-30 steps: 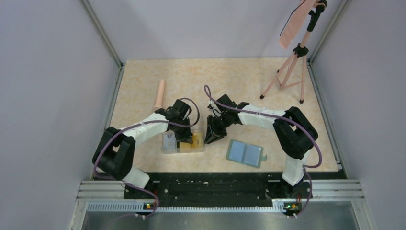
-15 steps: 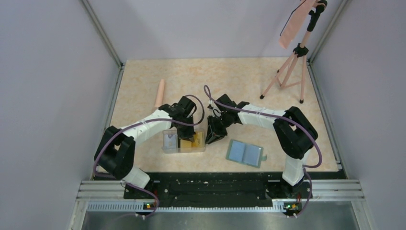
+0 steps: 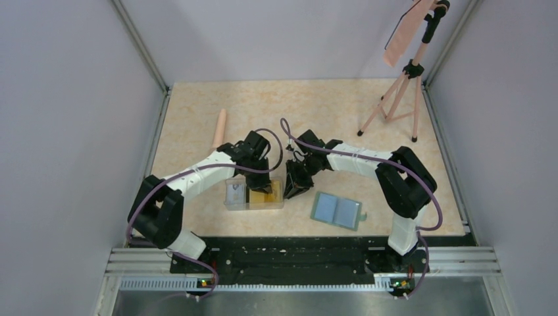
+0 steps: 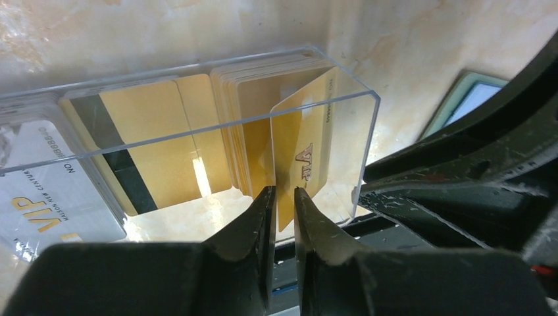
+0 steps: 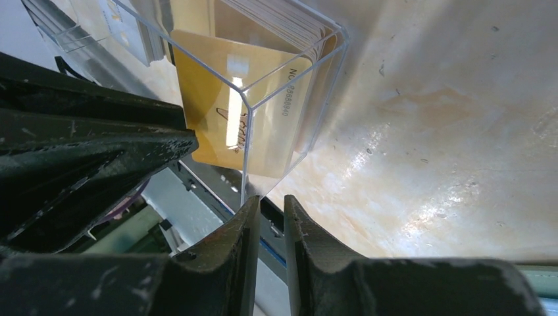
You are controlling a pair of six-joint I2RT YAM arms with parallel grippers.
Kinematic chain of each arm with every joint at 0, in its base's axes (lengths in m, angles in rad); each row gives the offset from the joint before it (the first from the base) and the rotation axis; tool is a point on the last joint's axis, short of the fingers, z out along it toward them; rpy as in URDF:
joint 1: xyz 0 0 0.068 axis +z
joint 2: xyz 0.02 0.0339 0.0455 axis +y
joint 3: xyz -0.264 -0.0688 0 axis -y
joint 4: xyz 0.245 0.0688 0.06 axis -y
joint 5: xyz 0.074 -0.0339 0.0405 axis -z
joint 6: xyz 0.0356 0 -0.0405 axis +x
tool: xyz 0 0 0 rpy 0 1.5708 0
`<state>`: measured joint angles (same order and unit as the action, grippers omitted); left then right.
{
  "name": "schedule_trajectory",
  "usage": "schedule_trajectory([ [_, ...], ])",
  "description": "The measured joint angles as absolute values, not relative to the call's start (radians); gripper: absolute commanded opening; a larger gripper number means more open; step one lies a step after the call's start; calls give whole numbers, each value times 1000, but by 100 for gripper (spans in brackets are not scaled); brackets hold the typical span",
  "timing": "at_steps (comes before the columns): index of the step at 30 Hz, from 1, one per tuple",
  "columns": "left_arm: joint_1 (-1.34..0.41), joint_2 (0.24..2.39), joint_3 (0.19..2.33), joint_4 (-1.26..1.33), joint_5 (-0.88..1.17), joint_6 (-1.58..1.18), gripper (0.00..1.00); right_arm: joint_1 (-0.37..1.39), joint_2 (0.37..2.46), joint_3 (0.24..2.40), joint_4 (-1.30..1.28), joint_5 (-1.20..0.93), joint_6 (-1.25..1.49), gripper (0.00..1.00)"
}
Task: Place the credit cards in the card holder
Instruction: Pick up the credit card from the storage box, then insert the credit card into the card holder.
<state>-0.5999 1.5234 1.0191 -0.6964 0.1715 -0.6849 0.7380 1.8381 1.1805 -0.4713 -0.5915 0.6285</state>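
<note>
A clear plastic box (image 3: 253, 196) near the table's front holds the credit cards: a stack of gold ones (image 4: 263, 85) at its right end and pale ones (image 4: 46, 197) at its left. One gold card (image 4: 306, 145) stands on edge in the box. Its lower corner sits between the fingers of my left gripper (image 4: 284, 191), which are open a crack with gaps on both sides. My right gripper (image 5: 266, 199) is also open a crack and empty, one fingertip at the box's corner edge (image 5: 245, 178). The card holder (image 3: 337, 210) lies open to the right.
A pink cylinder (image 3: 220, 128) lies on the table behind the left arm. A pink tripod (image 3: 401, 85) carrying a pink board (image 3: 405, 33) stands at the back right. Grey walls close in the table on three sides.
My left gripper has shifted a little to the right over the gold cards, and its jaws have parted slightly. The right arm has stayed put.
</note>
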Motion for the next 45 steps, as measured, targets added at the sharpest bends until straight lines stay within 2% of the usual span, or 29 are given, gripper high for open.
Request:
schedule_trajectory([
  [12, -609, 1482, 988, -568, 255, -731, 19, 738, 1838, 1180, -480, -585, 627, 21],
  [18, -610, 1505, 983, -555, 252, -749, 11, 738, 1838, 1180, -480, -585, 624, 21],
  [20, -610, 1516, 983, -557, 244, -752, 2, 738, 1838, 1180, -481, -584, 621, 21],
  [23, -609, 1522, 983, -566, 233, -755, 0, 738, 1838, 1181, -481, -581, 618, 23],
  [29, -610, 1489, 983, -585, 212, -757, 0, 738, 1825, 1201, -504, -543, 595, 40],
  [35, -610, 1293, 983, -596, 204, -758, 0, 727, 1712, 1212, -529, -505, 579, 57],
  [41, -610, 1097, 917, -448, 297, -789, 0, 637, 1520, 1182, -515, -531, 576, 64],
  [45, -611, 1081, 797, -244, 446, -860, 0, 513, 1375, 1084, -487, -610, 584, 65],
])
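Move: The gold card leaning in the right end of the storage box is the left hand's target, its middle about 3 cm right, 1 cm ahead and 1 cm below. The flat gold cards lie some 2 cm ahead and 2 cm below the hand, not to either side, and the white cards are about 12 cm left, level fore and aft. From the right hand, the leaning card is about 4 cm left and 2 cm ahead at its height. The left hand slips about 2.5 cm right over the card's raised edge, rising and then dipping, shuts its fingers on that edge, and lifts some 12 cm, swinging its fingertips rightward about 35 degrees. The right hand stays at the box's right end with fingers slightly parted until the pinch, then opens wide and withdraws up about 12 cm, 7 cm right and a little forward. ##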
